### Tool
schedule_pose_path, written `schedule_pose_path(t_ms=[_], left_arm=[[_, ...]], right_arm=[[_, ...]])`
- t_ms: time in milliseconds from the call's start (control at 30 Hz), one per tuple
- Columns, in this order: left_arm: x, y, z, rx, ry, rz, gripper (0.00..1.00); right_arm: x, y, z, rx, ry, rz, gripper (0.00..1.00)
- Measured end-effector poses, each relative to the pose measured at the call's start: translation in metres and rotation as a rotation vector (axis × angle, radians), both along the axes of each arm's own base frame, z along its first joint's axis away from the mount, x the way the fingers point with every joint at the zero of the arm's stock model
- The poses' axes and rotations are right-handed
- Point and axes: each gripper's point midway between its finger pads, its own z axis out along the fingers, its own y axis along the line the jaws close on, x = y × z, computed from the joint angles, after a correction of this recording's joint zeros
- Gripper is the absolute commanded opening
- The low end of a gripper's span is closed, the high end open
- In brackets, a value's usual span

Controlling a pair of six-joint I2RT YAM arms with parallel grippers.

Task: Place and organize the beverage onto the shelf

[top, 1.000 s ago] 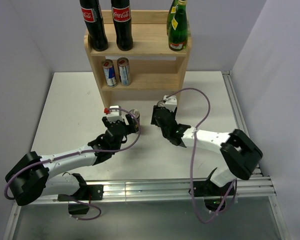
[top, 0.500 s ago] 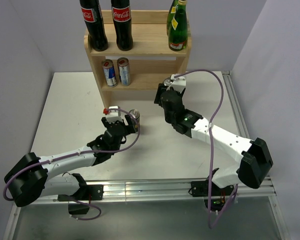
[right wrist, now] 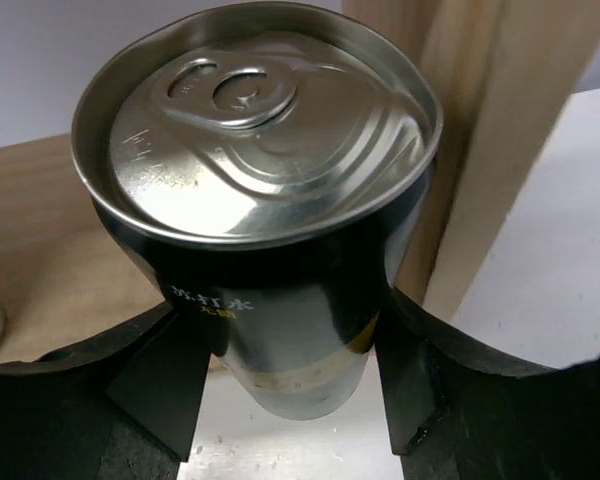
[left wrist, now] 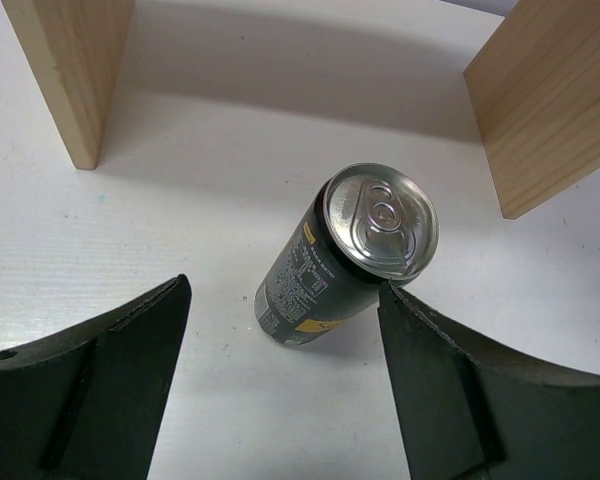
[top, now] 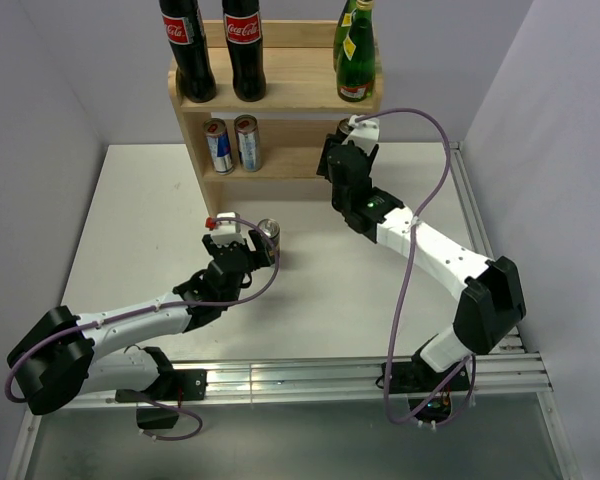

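Observation:
My right gripper (top: 346, 140) is shut on a dark can (right wrist: 270, 250) and holds it upright in the air, at the right end of the middle tier of the wooden shelf (top: 280, 95), close to the shelf's right side panel (right wrist: 490, 130). My left gripper (top: 252, 240) is open in the air above the table, with a second dark can (left wrist: 350, 255) standing upright just beyond its fingertips (left wrist: 420, 330). That second dark can (top: 268, 233) stands in front of the shelf's bottom tier. In the right wrist view the held can hangs above the white table, beside the tier's board.
Two cola bottles (top: 215, 45) and green bottles (top: 356, 50) stand on the shelf's top tier. Two slim cans (top: 232, 143) stand at the left of the middle tier. The shelf's two side panels (left wrist: 75, 70) flank the bottom opening. Grey walls enclose the white table (top: 130, 220).
My right arm has lifted its can from the table and carried it up and back to the right end of the shelf's middle tier. The left arm has barely moved.

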Motion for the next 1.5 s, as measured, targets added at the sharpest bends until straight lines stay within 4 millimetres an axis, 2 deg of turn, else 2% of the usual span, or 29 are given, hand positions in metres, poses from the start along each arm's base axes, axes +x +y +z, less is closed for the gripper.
schedule_pose_path(t_ms=[133, 333, 533, 567, 600, 667, 700, 767, 833, 867, 933, 1067, 1333, 1500], left_arm=[[0.000, 0.000, 0.000, 0.001, 0.001, 0.000, 0.82], [-0.001, 0.001, -0.002, 0.003, 0.002, 0.000, 0.82], [-0.002, 0.002, -0.006, 0.008, 0.007, 0.000, 0.82], [-0.002, 0.002, -0.006, 0.008, 0.006, 0.000, 0.82], [-0.002, 0.002, -0.005, 0.007, 0.006, 0.000, 0.82], [-0.002, 0.002, -0.004, 0.004, 0.003, 0.000, 0.82], [-0.002, 0.002, -0.003, 0.002, 0.002, 0.000, 0.82], [-0.002, 0.002, -0.002, -0.001, -0.001, 0.000, 0.82], [-0.002, 0.002, -0.002, -0.002, -0.002, 0.000, 0.82], [-0.002, 0.002, -0.001, -0.003, -0.002, 0.000, 0.82], [-0.002, 0.002, -0.001, -0.003, -0.002, 0.000, 0.82], [-0.002, 0.002, -0.001, -0.003, -0.002, 0.000, 0.82], [-0.002, 0.003, 0.003, -0.013, -0.011, 0.000, 0.82], [-0.002, 0.003, 0.004, -0.016, -0.012, -0.001, 0.82]], right_arm=[[0.012, 0.001, 0.005, -0.001, -0.005, -0.005, 0.00], [0.026, 0.004, -0.003, -0.008, 0.008, -0.016, 0.00], [0.034, 0.006, -0.002, 0.004, 0.000, -0.036, 0.00], [0.035, 0.007, -0.002, 0.007, -0.001, -0.037, 0.03], [0.035, 0.007, -0.003, 0.007, -0.001, -0.037, 0.15], [0.036, 0.008, -0.003, 0.010, -0.003, -0.038, 0.27], [0.037, 0.008, -0.003, 0.012, -0.004, -0.037, 0.40], [0.037, 0.008, -0.002, 0.014, -0.005, -0.037, 0.56], [0.037, 0.009, -0.002, 0.015, -0.005, -0.036, 0.66], [0.037, 0.009, -0.002, 0.017, -0.006, -0.035, 0.74], [0.037, 0.009, -0.002, 0.021, -0.009, -0.033, 0.83], [0.038, 0.012, -0.001, 0.030, -0.013, -0.025, 0.90], [0.038, 0.013, -0.002, 0.038, -0.020, -0.017, 0.92], [0.035, 0.013, -0.009, 0.032, -0.005, -0.006, 1.00]])
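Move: The black can is held in the right hand, just short of its spot at the right end of the shelf's middle board, which lies about 4 cm ahead, 1 cm left and nearly level. The silver can stands some 19 cm left and 4 cm ahead of that hand, the blue-silver can about 25 cm left and 4 cm ahead, and the right side panel about 5 cm right and 4 cm ahead, all near hand height. From the left hand, the spot lies some 17 cm ahead, 20 cm right and 13 cm up. The right hand carries the black can about 4 cm forward and a touch left, in over the front edge of the middle board just inside the right side panel, easing to a stop with the wrist nearly level. There it stays and spreads its fingers from their grip to almost fully open, letting go of the can, then begins to sink by barely 1 cm with the can still between the open fingers. ##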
